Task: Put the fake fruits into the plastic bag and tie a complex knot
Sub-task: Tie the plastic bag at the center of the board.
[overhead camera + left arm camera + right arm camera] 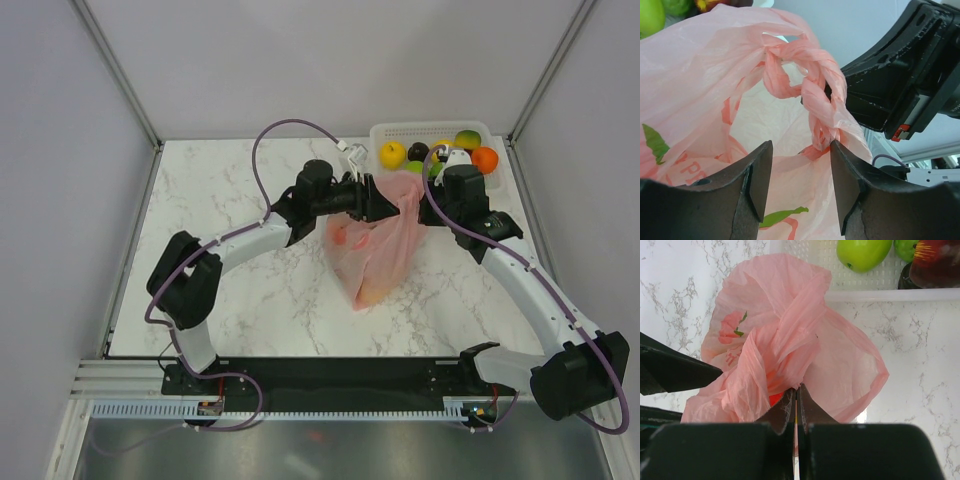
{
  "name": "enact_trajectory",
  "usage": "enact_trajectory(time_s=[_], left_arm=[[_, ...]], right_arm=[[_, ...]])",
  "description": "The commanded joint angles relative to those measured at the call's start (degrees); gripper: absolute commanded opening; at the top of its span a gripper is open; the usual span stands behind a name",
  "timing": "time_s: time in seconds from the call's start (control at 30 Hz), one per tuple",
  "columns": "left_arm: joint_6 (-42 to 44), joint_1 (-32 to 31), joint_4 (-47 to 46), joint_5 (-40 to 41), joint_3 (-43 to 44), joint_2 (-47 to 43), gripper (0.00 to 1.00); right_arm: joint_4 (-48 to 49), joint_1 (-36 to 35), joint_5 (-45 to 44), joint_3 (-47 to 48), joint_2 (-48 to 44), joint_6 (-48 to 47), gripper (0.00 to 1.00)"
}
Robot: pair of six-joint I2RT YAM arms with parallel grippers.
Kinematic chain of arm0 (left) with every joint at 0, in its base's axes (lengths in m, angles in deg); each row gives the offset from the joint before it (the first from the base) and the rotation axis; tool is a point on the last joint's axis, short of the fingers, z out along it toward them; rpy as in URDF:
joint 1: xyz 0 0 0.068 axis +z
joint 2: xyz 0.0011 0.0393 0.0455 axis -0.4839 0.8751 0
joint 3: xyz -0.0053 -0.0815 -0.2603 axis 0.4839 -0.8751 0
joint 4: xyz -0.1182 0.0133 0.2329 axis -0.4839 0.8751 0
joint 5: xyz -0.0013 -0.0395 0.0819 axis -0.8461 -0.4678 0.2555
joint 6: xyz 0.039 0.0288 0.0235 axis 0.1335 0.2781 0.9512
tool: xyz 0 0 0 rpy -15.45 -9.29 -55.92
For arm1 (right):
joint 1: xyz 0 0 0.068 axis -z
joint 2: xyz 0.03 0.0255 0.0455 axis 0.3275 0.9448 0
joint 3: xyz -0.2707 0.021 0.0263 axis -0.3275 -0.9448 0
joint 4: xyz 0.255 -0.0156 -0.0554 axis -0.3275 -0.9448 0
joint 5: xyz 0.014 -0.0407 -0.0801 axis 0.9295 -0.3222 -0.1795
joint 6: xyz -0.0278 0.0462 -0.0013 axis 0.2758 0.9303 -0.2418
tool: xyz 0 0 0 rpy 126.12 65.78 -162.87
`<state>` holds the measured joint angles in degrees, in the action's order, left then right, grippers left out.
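The pink plastic bag lies mid-table with its top lifted between both grippers. Reddish fake fruits show through its film. My left gripper is open, and the bag's twisted handle runs down against the tip of its right finger. The handle rope loops and crosses itself; whether that is a knot I cannot tell. My right gripper is shut on a gathered fold of the bag. More fake fruits sit in the basket: yellow, orange, green.
The white lattice basket stands at the back right, right behind the right wrist. White marble table lies to the left of and in front of the bag. Grey walls and frame posts enclose the table.
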<state>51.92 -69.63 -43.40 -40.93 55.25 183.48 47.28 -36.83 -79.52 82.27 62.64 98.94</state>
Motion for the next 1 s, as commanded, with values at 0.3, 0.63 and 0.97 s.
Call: enact_trajectory(time_s=[0.3,0.63,0.97], left_arm=[[8.39,-2.55,1.37,5.84,4.33,-2.89,0.61],[10.5,-3.43,2.7,9.45,4.86,-4.03,0.44],[11.91,-4.14,2.96,9.45,4.16,-5.62,0.13]], right_arm=[[0.77,0.31,0.14,2.45,0.55,-0.4,0.0],[0.51,0.31,0.23,2.89,1.08,-0.49,0.0],[0.42,0.22,0.32,3.06,1.25,-0.57,0.0]])
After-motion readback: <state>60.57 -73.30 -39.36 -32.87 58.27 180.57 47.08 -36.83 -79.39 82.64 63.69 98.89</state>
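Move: Just past the left hand's fingertips hangs the twisted strand of the plastic bag, about 2 cm to their right, 1 cm nearer the base and level in height. The right gripper's closed tips are some 5 cm to the left hand's right. The bag's fruit-filled body lies about 6 cm back, 5 cm left and 15 cm below it; the fruit basket is roughly 22 cm ahead, 15 cm right and 19 cm below. From the right hand, the strand is about 4 cm left. Easing about 1 cm to its right, the left hand brings its open, rightward-pointing fingers to the twisted strand just beyond the tips, then draws them nearly shut on it while rising some 3 cm in all. It rolls about 10 degrees about its fingers as it goes. The right hand stays almost still and keeps its pinch on the bag's gathered end. ##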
